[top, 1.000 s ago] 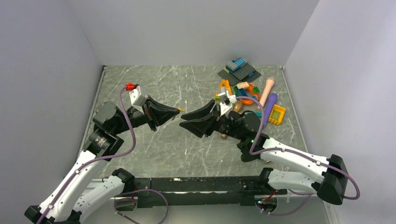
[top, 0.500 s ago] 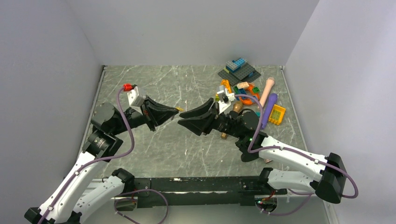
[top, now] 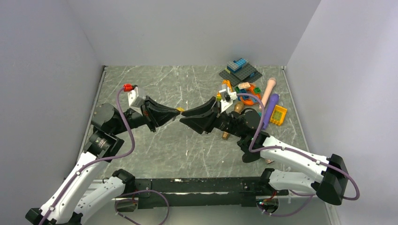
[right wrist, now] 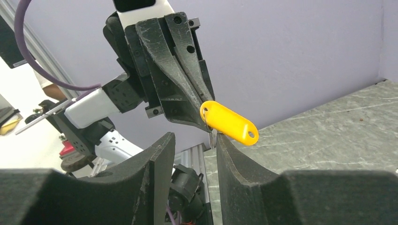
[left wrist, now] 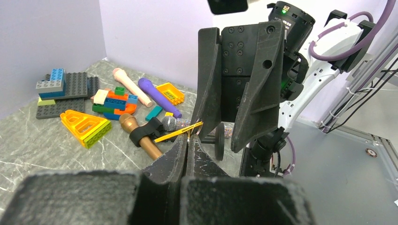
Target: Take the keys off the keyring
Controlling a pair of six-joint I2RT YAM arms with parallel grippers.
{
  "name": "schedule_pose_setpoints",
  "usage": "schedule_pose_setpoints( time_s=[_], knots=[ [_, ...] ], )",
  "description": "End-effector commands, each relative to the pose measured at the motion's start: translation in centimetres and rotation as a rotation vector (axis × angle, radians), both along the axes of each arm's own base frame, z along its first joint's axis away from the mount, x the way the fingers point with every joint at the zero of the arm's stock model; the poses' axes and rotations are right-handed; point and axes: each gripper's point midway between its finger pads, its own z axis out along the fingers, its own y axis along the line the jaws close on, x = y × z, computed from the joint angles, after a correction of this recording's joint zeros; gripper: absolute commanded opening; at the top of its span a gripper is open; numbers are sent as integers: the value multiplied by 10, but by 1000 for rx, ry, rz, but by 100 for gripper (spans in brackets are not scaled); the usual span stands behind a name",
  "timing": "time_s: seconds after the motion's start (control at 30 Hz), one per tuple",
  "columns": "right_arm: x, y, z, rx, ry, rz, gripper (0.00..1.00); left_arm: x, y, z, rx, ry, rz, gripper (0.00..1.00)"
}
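My left gripper is held above the table, shut on the keyring, a thin grey loop at its tips. A yellow plastic tag sticks out from that pinch, seen edge-on in the left wrist view. A thin grey metal sliver hangs under the tag; I cannot tell whether it is one of the keys. My right gripper faces the left one tip to tip, open. Its right fingertip stands beside the sliver, just under the tag.
A toy pile lies at the back right: a gold microphone, purple and pink microphones, an orange triangle block, loose bricks and a grey baseplate. Grey walls enclose the marble table.
The right gripper has barely moved, keeping its tips by the left gripper's tips and the tag. The left gripper has crept a little toward it.
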Motion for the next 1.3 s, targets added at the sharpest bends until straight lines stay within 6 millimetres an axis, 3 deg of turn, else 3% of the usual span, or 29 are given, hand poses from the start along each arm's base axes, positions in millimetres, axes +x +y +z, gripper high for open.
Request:
schedule_pose_setpoints(
  time_s=[0.0,0.3,0.63,0.8,1.07,1.27],
  knots=[
    [-2,-4,32,61,-52,1,41,-4,-1,8,-20,-27,-30,0],
    [1,-3,38,58,-66,2,38,-5,-1,8,-18,-28,-30,0],
    [2,6,36,48,-65,32,20,-6,-2,7,-13,-27,-41,0],
    [1,6,38,52,-65,32,0,-5,-2,6,-8,-23,-39,0],
    [2,1,38,34,-78,9,0,-4,-6,1,11,-10,-63,0],
    [3,2,30,-106,-101,-5,0,1,-16,-10,62,36,-128,0]
  ],
)
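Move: The keyring hangs at the shut left fingertips, about 1 cm to that hand's right and 1 cm up; the yellow tag on it lies about 1 cm ahead, 1 cm right and 1 cm up from the left hand, and a key sticks out 1 cm below the left tips. From the half-open right hand the keyring is some 2 cm ahead, 1 cm left and 1 cm up, the tag 3 cm ahead, 1 cm left and 1 cm up, and the key 2 cm ahead, 1 cm left and 1 cm down. The right hand eases forward about 1.5 cm and up just over 1 cm to the keyring, a touch to its left as well, while its half-open fingers shut fully and pinch the ring right beside the tag's hole, tip to tip with the left gripper. The left hand keeps its pinch and holds almost still until, with the right now closed, it dips and shifts right a bit under 1 cm at the very end as the right starts to sink and roll slightly. ##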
